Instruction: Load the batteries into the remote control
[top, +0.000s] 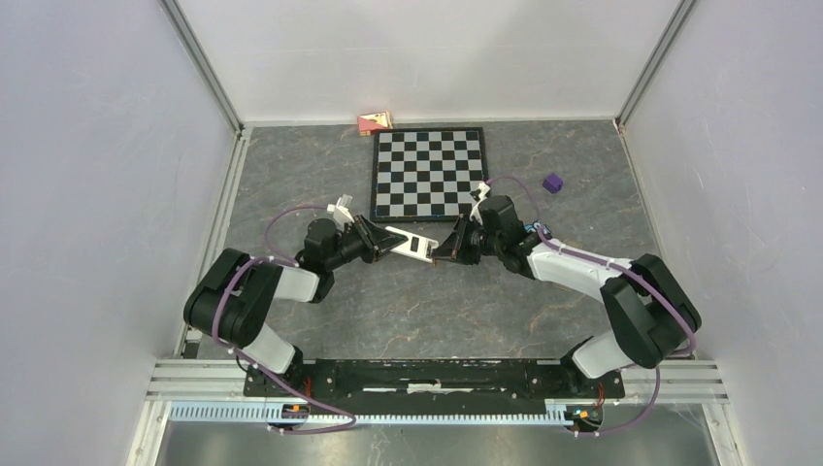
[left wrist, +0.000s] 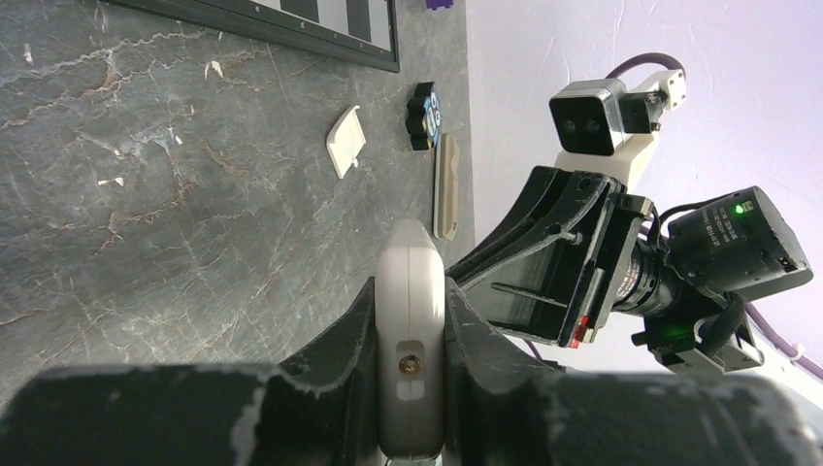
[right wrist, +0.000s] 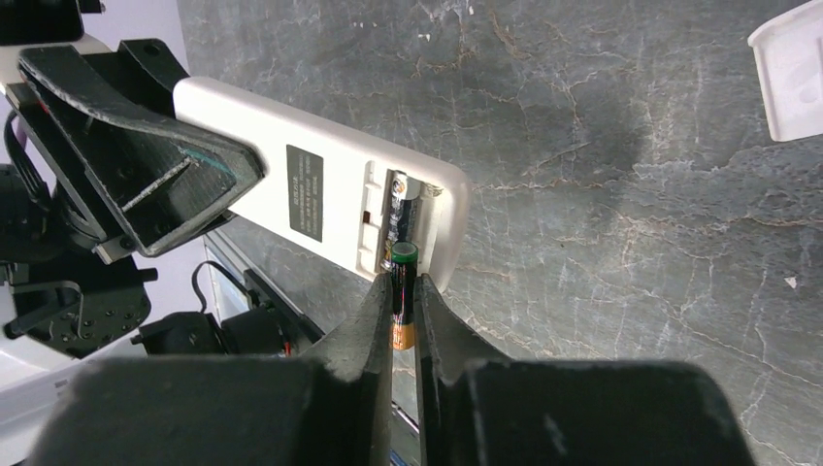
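Observation:
The white remote control [right wrist: 320, 189] is held in the air, back side toward the right wrist camera, its battery bay open. One battery [right wrist: 398, 209] lies in the bay. My left gripper [left wrist: 411, 291] is shut on the remote [left wrist: 411, 330], seen edge-on there. My right gripper [right wrist: 400, 291] is shut on a second dark battery [right wrist: 402, 277] with a green and a copper band, its tip at the bay's edge. In the top view the remote [top: 408, 243] spans between the left gripper [top: 380, 243] and the right gripper [top: 448, 249] above the table's middle.
A white battery cover [left wrist: 345, 142] lies on the grey table, with a small black and blue object [left wrist: 425, 115] and a beige strip [left wrist: 446, 184] near it. Behind stand a chessboard [top: 430, 173], a purple cube [top: 552, 183] and a pink box [top: 375, 122].

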Controlling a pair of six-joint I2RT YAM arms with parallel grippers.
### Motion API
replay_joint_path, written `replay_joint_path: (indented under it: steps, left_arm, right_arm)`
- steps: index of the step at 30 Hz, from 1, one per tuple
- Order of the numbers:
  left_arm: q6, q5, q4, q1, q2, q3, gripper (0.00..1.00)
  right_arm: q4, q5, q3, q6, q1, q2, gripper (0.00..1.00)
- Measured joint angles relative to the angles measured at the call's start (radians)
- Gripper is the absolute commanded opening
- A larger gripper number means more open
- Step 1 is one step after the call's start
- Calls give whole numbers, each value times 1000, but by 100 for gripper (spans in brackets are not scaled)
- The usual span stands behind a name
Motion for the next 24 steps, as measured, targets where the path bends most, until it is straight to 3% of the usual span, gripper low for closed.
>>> replay_joint_path:
  steps: [8,18,24]
  left_arm:
    - [-2,0,5,0,6,0,2]
    - [-3,-1,15,-2,16,-4,2]
    - [-3,-1,20,-2,16,-5,2]
  right_arm:
    - [15,13,19,29,0,33,17]
    - [-21,30,47,42,0,49,32]
    - [-65,47,74,42,2,49,34]
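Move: The right hand holds the second battery, green end leading. The open battery bay of the remote lies about 1 cm ahead, 1 cm left and 1 cm below, with the first battery already in it some 2 cm to the hand's left and 1 cm ahead. On the table roughly 9 cm below, the white cover is about 5 cm ahead and 7 cm right; the chessboard's middle is 18 cm ahead and 1 cm left. From the left hand, gripping the remote, the bay is about 7 cm right and 2 cm back. Let go of the battery over the bay: ease the right hand forward about 1.5 cm, nearly level, while its fingers open from a pinch to about a third of their range, turning the wrist only a few degrees. Keep the left gripper shut on the remote and hold it steady. ##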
